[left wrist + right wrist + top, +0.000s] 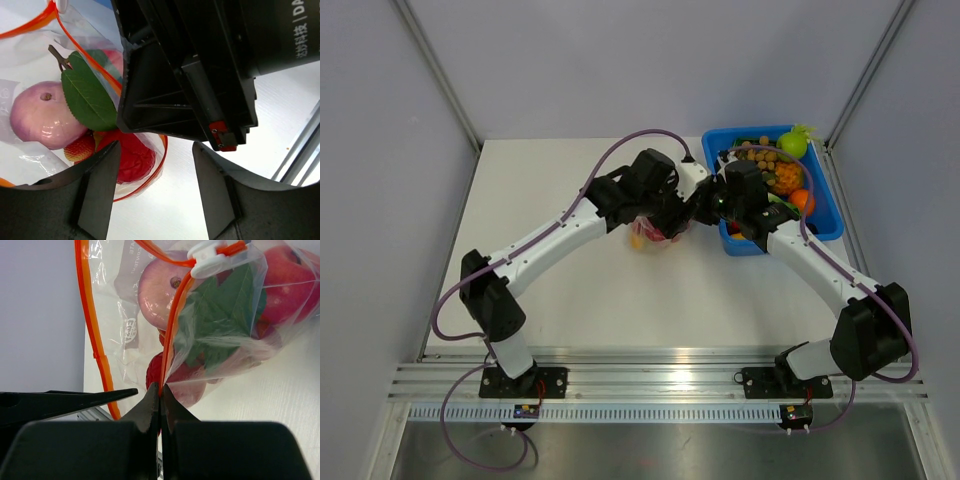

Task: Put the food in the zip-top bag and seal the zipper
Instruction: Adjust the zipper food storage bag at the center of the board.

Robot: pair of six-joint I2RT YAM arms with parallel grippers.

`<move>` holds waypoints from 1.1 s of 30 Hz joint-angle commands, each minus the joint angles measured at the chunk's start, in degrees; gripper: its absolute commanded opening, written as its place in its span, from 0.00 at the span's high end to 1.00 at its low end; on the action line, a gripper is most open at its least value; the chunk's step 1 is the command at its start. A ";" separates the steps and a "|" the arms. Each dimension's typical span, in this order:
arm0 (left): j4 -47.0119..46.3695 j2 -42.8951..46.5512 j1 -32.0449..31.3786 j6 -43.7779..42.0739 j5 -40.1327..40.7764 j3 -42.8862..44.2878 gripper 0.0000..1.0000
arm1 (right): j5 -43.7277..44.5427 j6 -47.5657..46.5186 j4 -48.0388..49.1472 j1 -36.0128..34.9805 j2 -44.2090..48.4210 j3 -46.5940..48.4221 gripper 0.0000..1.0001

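Note:
The clear zip-top bag [125,315] hangs from my right gripper between both arms, seen in the top view as a small heap [655,236]. Food inside it: a pink apple [42,117] with a green leaf [90,97], a red berry [132,160] and a red apple [290,285]. The orange zipper [172,340] runs down from a white slider [210,260]. My right gripper [160,390] is shut on the zipper strip. My left gripper [156,190] stands open at the bag, the bag's edge in view between its fingers. The right gripper's black body [200,75] sits just above.
A blue bin [825,215] at the back right holds more food [775,170], among it a green fruit [794,143] and an orange one [802,199]. Both wrists crowd together near the bin's left wall. Grey walls enclose the table.

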State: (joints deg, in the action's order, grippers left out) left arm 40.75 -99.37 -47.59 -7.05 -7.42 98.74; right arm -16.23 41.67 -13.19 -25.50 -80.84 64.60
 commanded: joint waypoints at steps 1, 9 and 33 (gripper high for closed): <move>-3.23 0.06 -0.04 -1.65 2.15 -0.21 0.39 | -1.79 -0.19 1.50 -0.61 1.47 3.60 1.00; -3.40 -0.30 -0.04 -1.57 2.59 -2.67 0.66 | -2.23 0.25 1.41 -0.61 1.91 3.60 0.88; -8.14 10.95 7.69 3.36 -10.33 -14.89 1.00 | 7.08 -38.59 -0.81 1.33 11.74 2.49 0.10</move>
State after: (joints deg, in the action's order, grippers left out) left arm 35.97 -91.77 -40.62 -4.93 -13.76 84.27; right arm -10.96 12.99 -18.96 -24.36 -71.59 70.48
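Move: The bag's zipper rim that the left hand goes for lies about 3 cm below its open fingers and 1 cm left. The red crumpled food is some 3 cm ahead of that hand and 8 cm down, the pink onion roughly 8 cm ahead, 2 cm left and 8 cm down. The right hand still pinches the rim; from it the white slider sits about 6 cm straight ahead, nearly level, and the blue bin's middle 18 cm right, 5 cm ahead and 10 cm lower. Down about 3 cm goes the left hand, its fingers closing on the zipper rim close beside the right hand's pinch; shut, it then carries the rim some 4 cm left. As the left closes, the right hand opens wide, lets go of the rim and leaves it, rising about 8 cm and moving 5 cm right while its wrist tilts the fingertips up, some 30 degrees in all. ##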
